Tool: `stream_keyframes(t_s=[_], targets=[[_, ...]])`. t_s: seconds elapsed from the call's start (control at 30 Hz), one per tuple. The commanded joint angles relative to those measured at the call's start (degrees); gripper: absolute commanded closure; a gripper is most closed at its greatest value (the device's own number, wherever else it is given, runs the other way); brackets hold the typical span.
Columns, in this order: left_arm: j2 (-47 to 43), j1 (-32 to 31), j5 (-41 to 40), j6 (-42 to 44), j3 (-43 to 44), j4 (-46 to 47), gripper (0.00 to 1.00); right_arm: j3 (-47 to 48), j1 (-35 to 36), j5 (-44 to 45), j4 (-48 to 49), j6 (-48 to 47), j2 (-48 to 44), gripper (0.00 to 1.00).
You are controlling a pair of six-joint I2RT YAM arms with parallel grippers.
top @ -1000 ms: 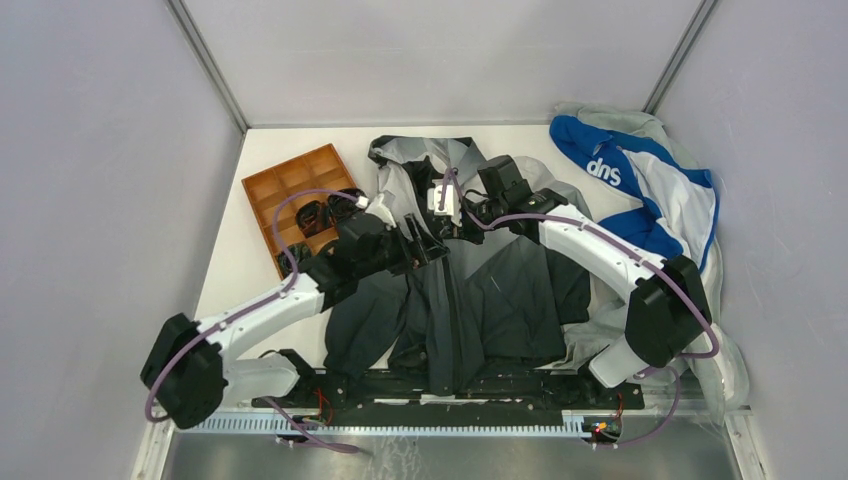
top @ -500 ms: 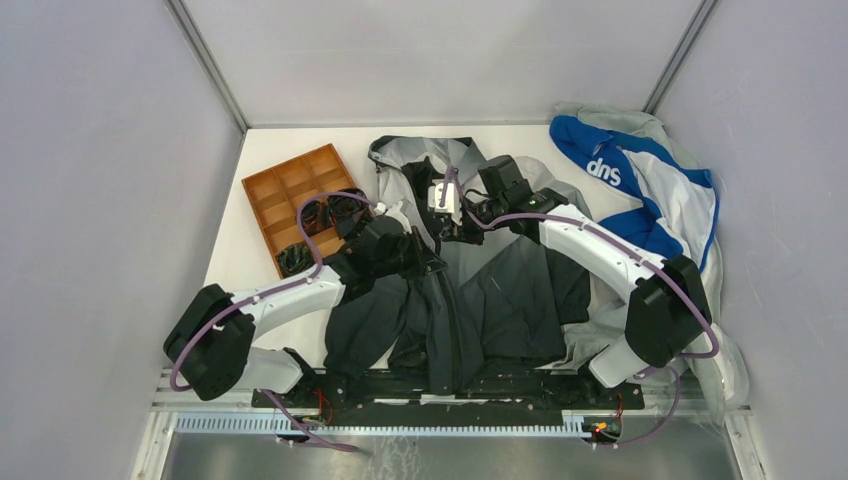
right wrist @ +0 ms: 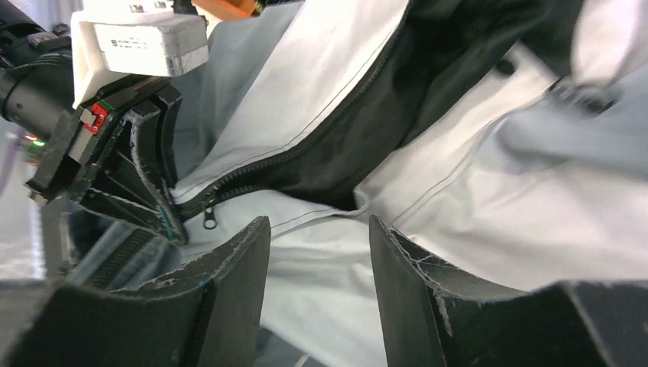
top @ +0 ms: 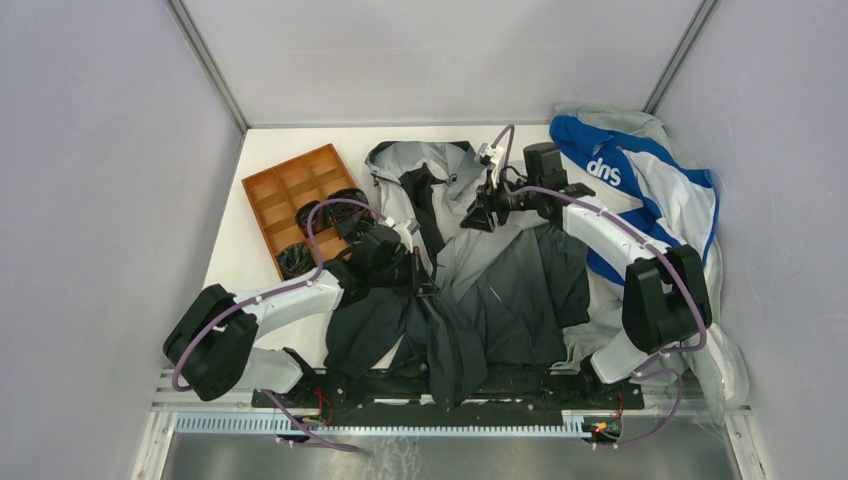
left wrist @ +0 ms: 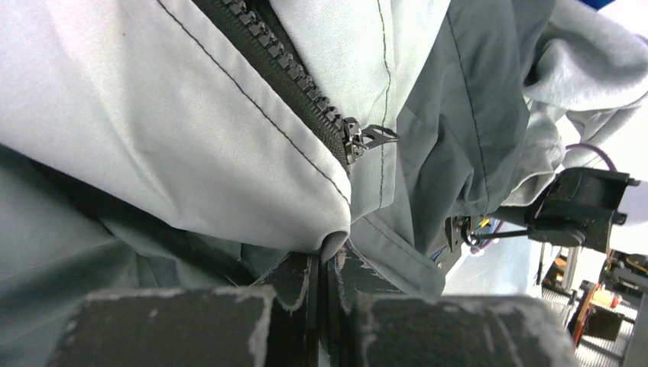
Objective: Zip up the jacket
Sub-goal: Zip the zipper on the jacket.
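The jacket (top: 500,290) lies spread in the middle of the table, light grey at the collar and dark at the hem. Its dark front zipper (left wrist: 290,84) is closed up to a slider with a metal pull (left wrist: 359,139), also in the right wrist view (right wrist: 208,218). My left gripper (top: 424,284) is shut, pinching a fold of grey jacket cloth (left wrist: 332,243) just below that slider. My right gripper (top: 472,220) hovers open over the jacket's upper right panel (right wrist: 321,290), with nothing between its fingers (right wrist: 241,256).
A brown compartment tray (top: 290,190) holding dark items sits at the back left. A blue-and-white garment with white lettering (top: 640,190) lies at the back right, with light grey cloth (top: 585,345) below it. White walls enclose the table.
My left gripper has closed on the jacket cloth beside the zipper. My right gripper has opened, let go near the collar and drawn back to the right.
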Motion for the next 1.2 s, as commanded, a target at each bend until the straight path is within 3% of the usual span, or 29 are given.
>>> stream_keyframes(t_s=[0.0, 0.2, 0.37, 0.7, 0.83, 0.87, 0.93, 0.97, 1.03, 1.17], targets=[[-1.5, -0.3, 6.1, 5.6, -1.6, -4.6, 0.97, -7.7, 0.7, -3.4, 14.1, 22.7, 0.8, 0.43], [-1.0, -0.2, 6.9, 5.7, -3.8, -1.5, 0.97, -9.2, 2.1, 4.8, 15.5, 35.2, 3.9, 0.39], [-0.5, -0.3, 7.3, 5.6, -3.8, -0.3, 0.97, -9.9, 3.2, 5.9, 16.4, 41.1, 6.9, 0.44], [-0.8, -0.2, 8.3, 4.1, -5.1, 2.9, 0.96, -7.8, 5.6, 13.5, 9.2, 43.3, 11.7, 0.45], [-0.9, -0.2, 9.0, 3.9, -5.3, 3.4, 0.95, -7.5, 6.4, 12.5, 11.4, 45.8, 13.7, 0.47], [-0.9, -0.3, 9.1, 3.7, -5.4, 3.5, 0.95, -7.5, 6.5, 12.1, 12.4, 46.6, 14.2, 0.51], [-0.7, -0.3, 9.1, 3.3, -5.4, 3.7, 0.95, -7.9, 6.5, 11.6, 14.9, 48.2, 14.7, 0.82], [-0.6, -0.2, 9.0, 3.1, -5.3, 3.6, 0.94, -7.4, 6.2, 11.3, 14.9, 48.1, 14.7, 0.92], [-0.6, -0.2, 8.0, 2.0, -5.4, 3.3, 0.94, -6.8, 5.3, 11.0, 14.9, 46.2, 13.5, 0.99], [-1.1, 0.0, 6.4, -0.9, -6.3, 4.6, 0.94, -11.1, 0.4, 8.0, 20.6, 44.4, 5.1, 1.00]])
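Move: The light-grey edge of the jacket's right front, above the zip, lies about 3 cm back, 3 cm to the left and 12 cm below the open right fingers. From that hand the zip slider sits some 7 cm back, 7 cm left and 11 cm down, the black lining strip about 3 cm ahead, 9 cm left and 13 cm down. The left hand already holds the cloth just below the slider, which is roughly 3 cm ahead, 2 cm right and 1 cm above it. The light-grey edge is what the right hand comes down on: about 12 cm down, with a little back and then left, rolling some 50 degrees clockwise about its fingers as seen from behind the hand, then shutting to pinch the cloth forward and right of the slider. The left hand, still gripping below the slider, draws the cloth about 2 cm back and down early on, then holds there. ##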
